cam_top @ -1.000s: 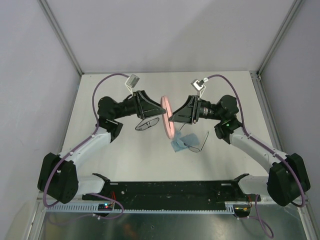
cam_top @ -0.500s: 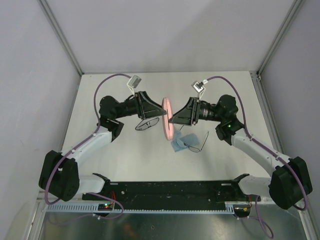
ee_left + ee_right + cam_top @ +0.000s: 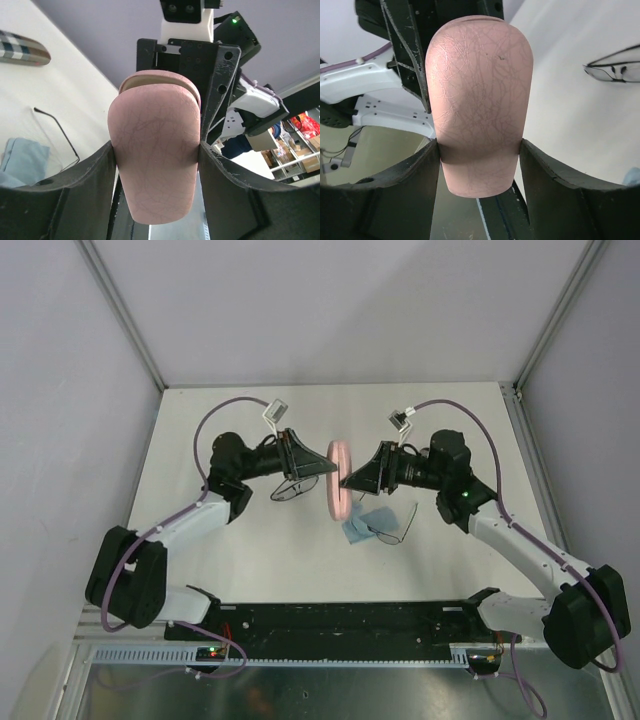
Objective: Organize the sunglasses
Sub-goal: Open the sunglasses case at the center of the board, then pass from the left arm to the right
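Observation:
A pink glasses case (image 3: pixel 338 480) hangs above the table's middle, gripped from both sides. My left gripper (image 3: pixel 324 464) is shut on its left face, and the case (image 3: pixel 155 160) fills the gap between the left gripper (image 3: pixel 156 150) fingers. My right gripper (image 3: pixel 346 480) is shut on the opposite face, pinching the case (image 3: pixel 479 100) between the right gripper (image 3: pixel 479 145) fingers. The black-rimmed sunglasses (image 3: pixel 295 487) lie on the table under my left wrist, also in the right wrist view (image 3: pixel 615 70). The wire sunglasses (image 3: pixel 388 528) rest partly on a light blue cloth (image 3: pixel 358 526).
A black-and-white checkered case (image 3: pixel 20 47) lies on the table beyond the wire sunglasses (image 3: pixel 57 135) and the cloth (image 3: pixel 22 157) in the left wrist view. Grey walls close in the white table (image 3: pixel 240 540) on three sides. A black rail (image 3: pixel 330 620) runs along the near edge.
Both arms have shifted slightly with the pink case between them, and the case now sits a little lower. Both grips are unchanged. The sunglasses and cloth have not moved.

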Tool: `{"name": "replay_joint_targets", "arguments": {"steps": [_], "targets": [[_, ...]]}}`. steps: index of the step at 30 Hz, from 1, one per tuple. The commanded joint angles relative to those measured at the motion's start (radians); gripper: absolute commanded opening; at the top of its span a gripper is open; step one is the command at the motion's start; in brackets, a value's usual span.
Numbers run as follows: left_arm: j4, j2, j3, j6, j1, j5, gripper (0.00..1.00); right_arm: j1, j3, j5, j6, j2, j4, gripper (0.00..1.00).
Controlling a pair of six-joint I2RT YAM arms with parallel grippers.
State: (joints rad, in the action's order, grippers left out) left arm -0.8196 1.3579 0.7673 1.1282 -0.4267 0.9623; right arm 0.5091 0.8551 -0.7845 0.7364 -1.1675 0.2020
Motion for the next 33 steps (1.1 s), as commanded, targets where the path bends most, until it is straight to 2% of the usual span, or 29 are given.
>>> {"name": "replay_joint_targets", "arguments": {"steps": [1,7,12,16,19,22,28,33], "targets": [[0.035,0.002,0.002,-0.087,-0.021,-0.027,0.13,0.020,0.034,0.224,-0.115,-0.002,-0.149,0.30],[0.258,0.035,-0.008,-0.289,-0.022,-0.157,0.12,0.080,0.040,0.442,-0.169,-0.040,-0.265,0.30],[0.322,0.077,-0.049,-0.362,-0.023,-0.280,0.12,0.154,0.039,0.643,-0.176,-0.085,-0.299,0.31],[0.362,0.094,-0.066,-0.410,-0.023,-0.375,0.12,0.188,0.041,0.748,-0.171,-0.102,-0.314,0.38],[0.417,0.106,-0.062,-0.439,-0.023,-0.436,0.11,0.186,0.039,0.732,-0.169,-0.104,-0.310,0.45],[0.446,0.107,-0.060,-0.453,-0.023,-0.467,0.11,0.157,0.039,0.672,-0.165,-0.099,-0.308,0.63],[0.468,0.108,-0.054,-0.467,-0.019,-0.449,0.11,0.033,0.006,0.489,-0.163,-0.039,-0.290,0.84],[0.471,0.099,-0.046,-0.462,-0.007,-0.369,0.11,-0.077,-0.053,0.284,-0.193,0.014,-0.246,0.90]]}}
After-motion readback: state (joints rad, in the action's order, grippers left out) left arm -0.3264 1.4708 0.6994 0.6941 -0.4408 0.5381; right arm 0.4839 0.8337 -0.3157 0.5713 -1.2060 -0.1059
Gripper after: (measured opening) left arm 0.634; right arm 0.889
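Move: The sunglasses case is already in both grips, slightly ajar between the fingertips: its middle is about 2 cm right and 2 cm back of the left hand, and 2 cm left of the right hand, level ahead. From the left hand, some 26 cm down, black-framed glasses lie about 10 cm ahead and 7 cm left, the blue cloth 1 cm ahead and 11 cm right. That cloth is roughly 3 cm ahead and 6 cm right of the right hand. The sunglasses case is carried quickly down towards the board by both hands, drifting forward some 5 cm as their fingers tip downward and swing forward. The left keeps its pinch and ends about 17 cm lower, tipped nearly 30 degrees; the right sinks 13 cm, then opens, lets go of its shell and backs off rightward, slightly up and forward. ##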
